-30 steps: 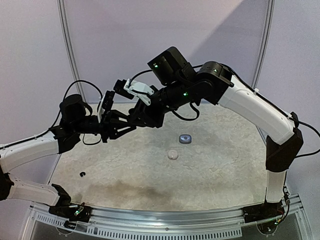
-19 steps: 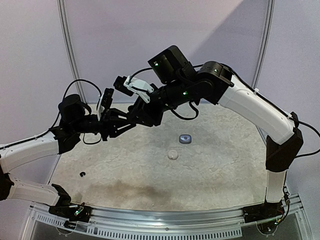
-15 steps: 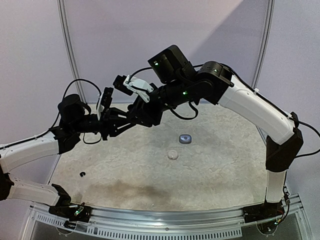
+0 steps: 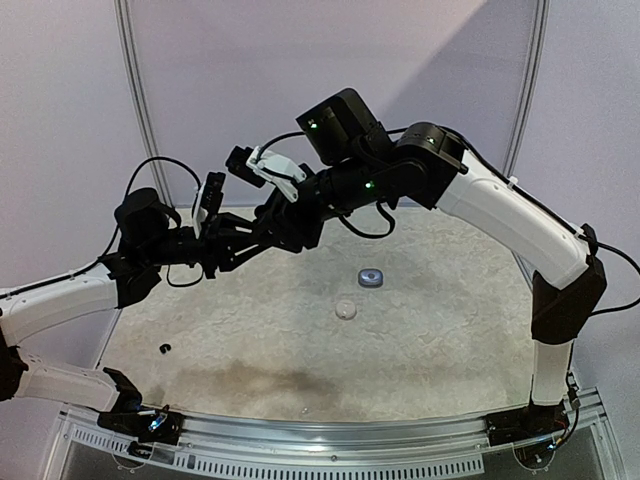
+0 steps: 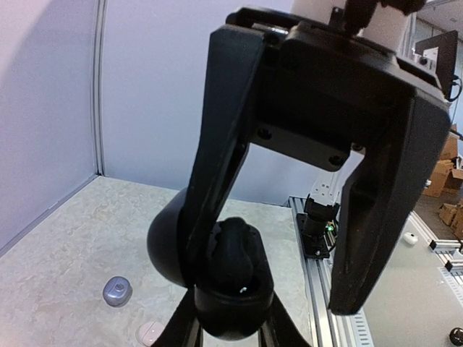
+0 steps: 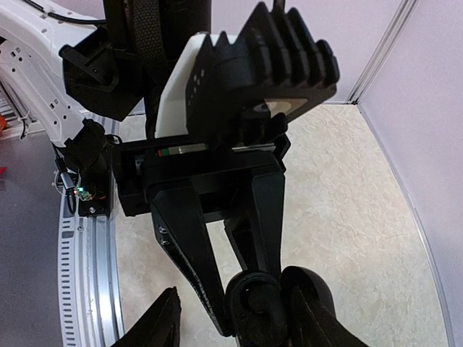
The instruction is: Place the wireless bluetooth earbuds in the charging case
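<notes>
A black charging case [image 5: 226,307] hangs in mid-air at the back left, lid [image 5: 168,242] hinged open. My left gripper [image 5: 228,337] is shut on the case from the left. A black earbud [image 5: 236,249] sits in the case's well. My right gripper [image 5: 271,289] faces it from above, open, its fingers [image 5: 372,217] spread wide to either side of the case. The right wrist view shows the same case [image 6: 255,302] held in the left gripper [image 6: 253,296], with the right gripper [image 6: 242,324] open around it. From above, the two grippers [image 4: 265,235] meet over the table's back left.
A small silvery-grey case [image 4: 371,277] and a white one [image 4: 346,309] lie mid-table. A tiny black bud [image 4: 164,348] lies at the near left. The wall and a corner post [image 4: 140,100] stand close behind the arms. The metal rail [image 4: 330,440] runs along the near edge.
The right gripper's jaws have spread wider apart around the case. Both grippers have lifted slightly together; the left still holds the case.
</notes>
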Available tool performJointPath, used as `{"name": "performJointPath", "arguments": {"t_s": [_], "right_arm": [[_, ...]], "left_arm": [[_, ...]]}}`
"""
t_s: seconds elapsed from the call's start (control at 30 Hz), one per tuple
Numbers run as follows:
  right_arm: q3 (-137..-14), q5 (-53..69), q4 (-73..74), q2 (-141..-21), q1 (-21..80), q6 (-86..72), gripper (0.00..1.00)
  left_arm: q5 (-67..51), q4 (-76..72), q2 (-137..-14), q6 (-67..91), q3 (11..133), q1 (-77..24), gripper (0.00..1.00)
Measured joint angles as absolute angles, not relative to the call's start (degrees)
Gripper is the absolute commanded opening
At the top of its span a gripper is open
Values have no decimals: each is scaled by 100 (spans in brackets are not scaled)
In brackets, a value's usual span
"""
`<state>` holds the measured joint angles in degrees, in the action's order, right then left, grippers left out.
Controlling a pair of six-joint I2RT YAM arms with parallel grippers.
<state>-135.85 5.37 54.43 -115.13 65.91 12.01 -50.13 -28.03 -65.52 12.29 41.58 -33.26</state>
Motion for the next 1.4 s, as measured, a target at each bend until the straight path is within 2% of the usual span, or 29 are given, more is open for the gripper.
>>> {"name": "performJointPath", "arguments": {"t_s": [0.17,0.6,0.77,0.9,1.17,1.4], "right_arm": [[-13583,790,5419,-11502,6488,1009,38],[-13493,1299,5347,-11456,6298,587,37],[-13413,1514,5312,-11410,6184,342,27],[-13347,1601,5262,-11395,6130,237,26],[-13316,1675,5251,-11371,6110,143,32],[-13231,1765,5245,-11297,6077,43,30]], "left_arm": [[-5035,-2829,-6552,1227,4156,-3326,0],[-5057,-2847,-6552,1212,4152,-3326,0],[-5057,-2849,-6552,1205,4152,-3326,0],[-5054,-2842,-6552,1205,4152,-3326,0],[-5054,-2840,-6552,1199,4152,-3326,0],[-5052,-2845,-6552,1175,4152,-3326,0]]}}
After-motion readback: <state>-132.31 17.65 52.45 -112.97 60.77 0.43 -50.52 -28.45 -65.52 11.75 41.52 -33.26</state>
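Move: The black charging case, lid open, is already held just beyond the left fingertips, about 2 cm to that hand's right. From the right hand it lies 1 cm ahead, 1 cm left and some 2 cm below, between the spread fingers. On the table about 35 cm below the right hand, the pale round case lies 8 cm ahead and 16 cm right, the blue case 18 cm ahead and 23 cm right. Hold the left hand still with its grip on the black case. Roll the right wrist about 15 degrees, clockwise looking along its fingers, while drawing that hand only 1 to 1.5 cm right and slightly forward. Narrow its fingers in stages to a little over half their gap, one fingertip staying in by the open lid and the other swinging in towards the case body. ##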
